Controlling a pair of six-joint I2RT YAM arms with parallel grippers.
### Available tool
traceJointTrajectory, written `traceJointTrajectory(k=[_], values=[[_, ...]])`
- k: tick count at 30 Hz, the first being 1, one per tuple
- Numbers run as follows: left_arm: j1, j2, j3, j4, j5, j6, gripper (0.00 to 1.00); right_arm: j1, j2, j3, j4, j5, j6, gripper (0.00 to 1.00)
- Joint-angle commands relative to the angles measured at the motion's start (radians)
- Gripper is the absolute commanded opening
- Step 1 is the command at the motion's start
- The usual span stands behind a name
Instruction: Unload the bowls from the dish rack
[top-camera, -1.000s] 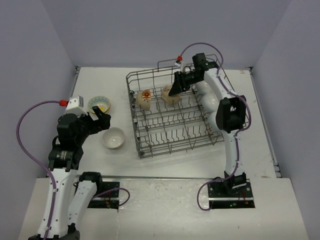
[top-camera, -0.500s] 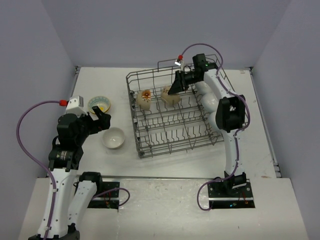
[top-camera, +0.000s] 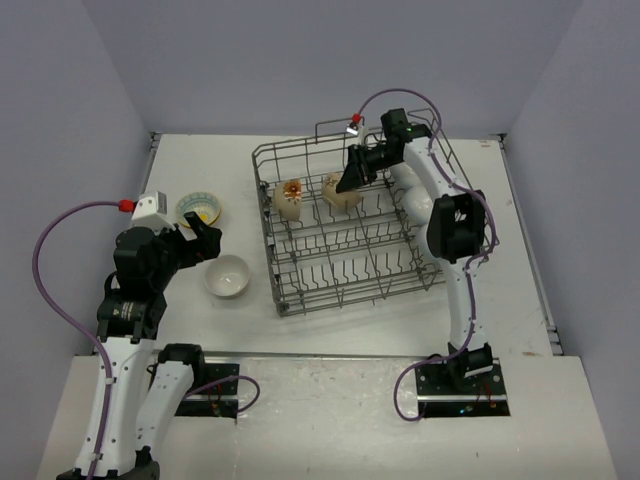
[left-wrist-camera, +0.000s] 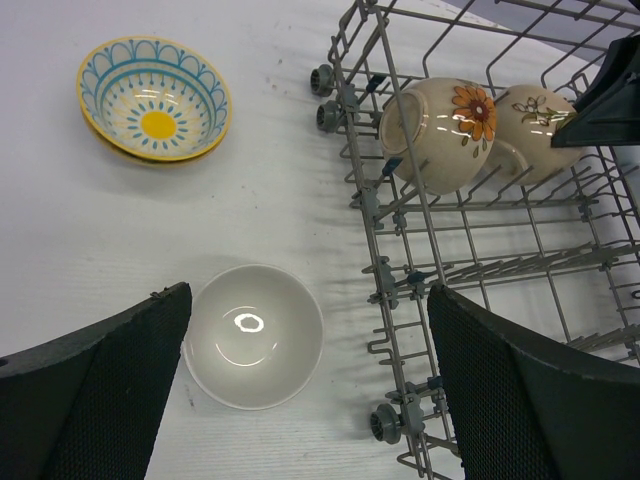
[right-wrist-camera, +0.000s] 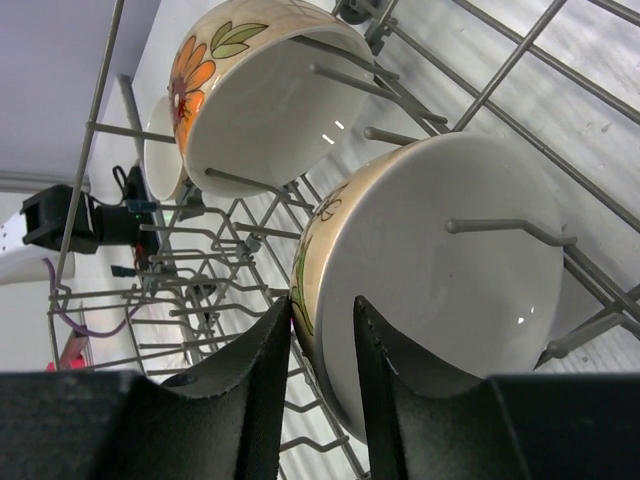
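Note:
Two cream flower-patterned bowls stand on edge among the tines at the back of the grey wire dish rack (top-camera: 350, 270): one on the left (top-camera: 290, 197), one on the right (top-camera: 338, 192). My right gripper (top-camera: 348, 183) reaches down onto the right bowl. In the right wrist view its jaws (right-wrist-camera: 322, 305) are closing on that bowl's (right-wrist-camera: 450, 300) rim, one finger outside, one inside. The other cream bowl (right-wrist-camera: 260, 100) leans just beyond. My left gripper (left-wrist-camera: 308, 300) hangs open above a plain white bowl (left-wrist-camera: 254, 335) on the table, holding nothing.
A teal-rimmed bowl with a yellow centre (top-camera: 199, 209) sits on the table left of the rack, stacked on another. The white bowl (top-camera: 227, 275) lies close to the rack's left wall (left-wrist-camera: 390, 290). Upright tines (right-wrist-camera: 200, 260) crowd around the right cream bowl.
My right gripper's jaws have narrowed around the right cream bowl's rim. The left arm and all bowls stay where they were.

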Motion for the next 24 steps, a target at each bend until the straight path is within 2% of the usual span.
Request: traceJointTrajectory(k=[1,7,10,16,24], values=[[0.004,-0.003,-0.002,0.04,0.015,0.038,1.0,0.004,0.032,0.045,-0.05,-0.048,-0.057,0.31],[0.004,0.0,-0.002,0.04,0.014,0.038,1.0,0.003,0.036,0.03,-0.021,-0.161,-0.059,0.18],[0.004,-0.001,-0.002,0.04,0.011,0.038,1.0,0.0,0.035,0.019,0.011,-0.196,-0.037,0.01],[0.004,-0.006,-0.002,0.04,0.004,0.036,1.0,-0.013,-0.027,-0.087,0.226,-0.347,0.113,0.0],[0.005,-0.012,-0.005,0.04,-0.011,0.033,1.0,-0.026,-0.166,-0.225,0.606,-0.378,0.468,0.0]])
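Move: The right hand's fingers already straddle the upper rim of the middle bowl on its wires; that bowl's middle is about 2 cm to the left, level fore and aft, and 4 cm below. The flower bowl stands roughly 14 cm left, 3 cm back and 4 cm below the hand; the far white bowl about 13 cm right, 3 cm ahead and 4 cm below. From the idle left hand, the middle bowl is some 22 cm ahead, 31 cm right and 15 cm below. Leftward and slightly back, the right hand slides about 1.5 cm farther over the middle bowl's rim while its fingers close from a partial opening and pinch the wall, one finger inside and one outside. Keeping that pinch, it then rises about 1 cm and eases a little forward, its left-pointing fingertips tilting up by some 15 degrees. ##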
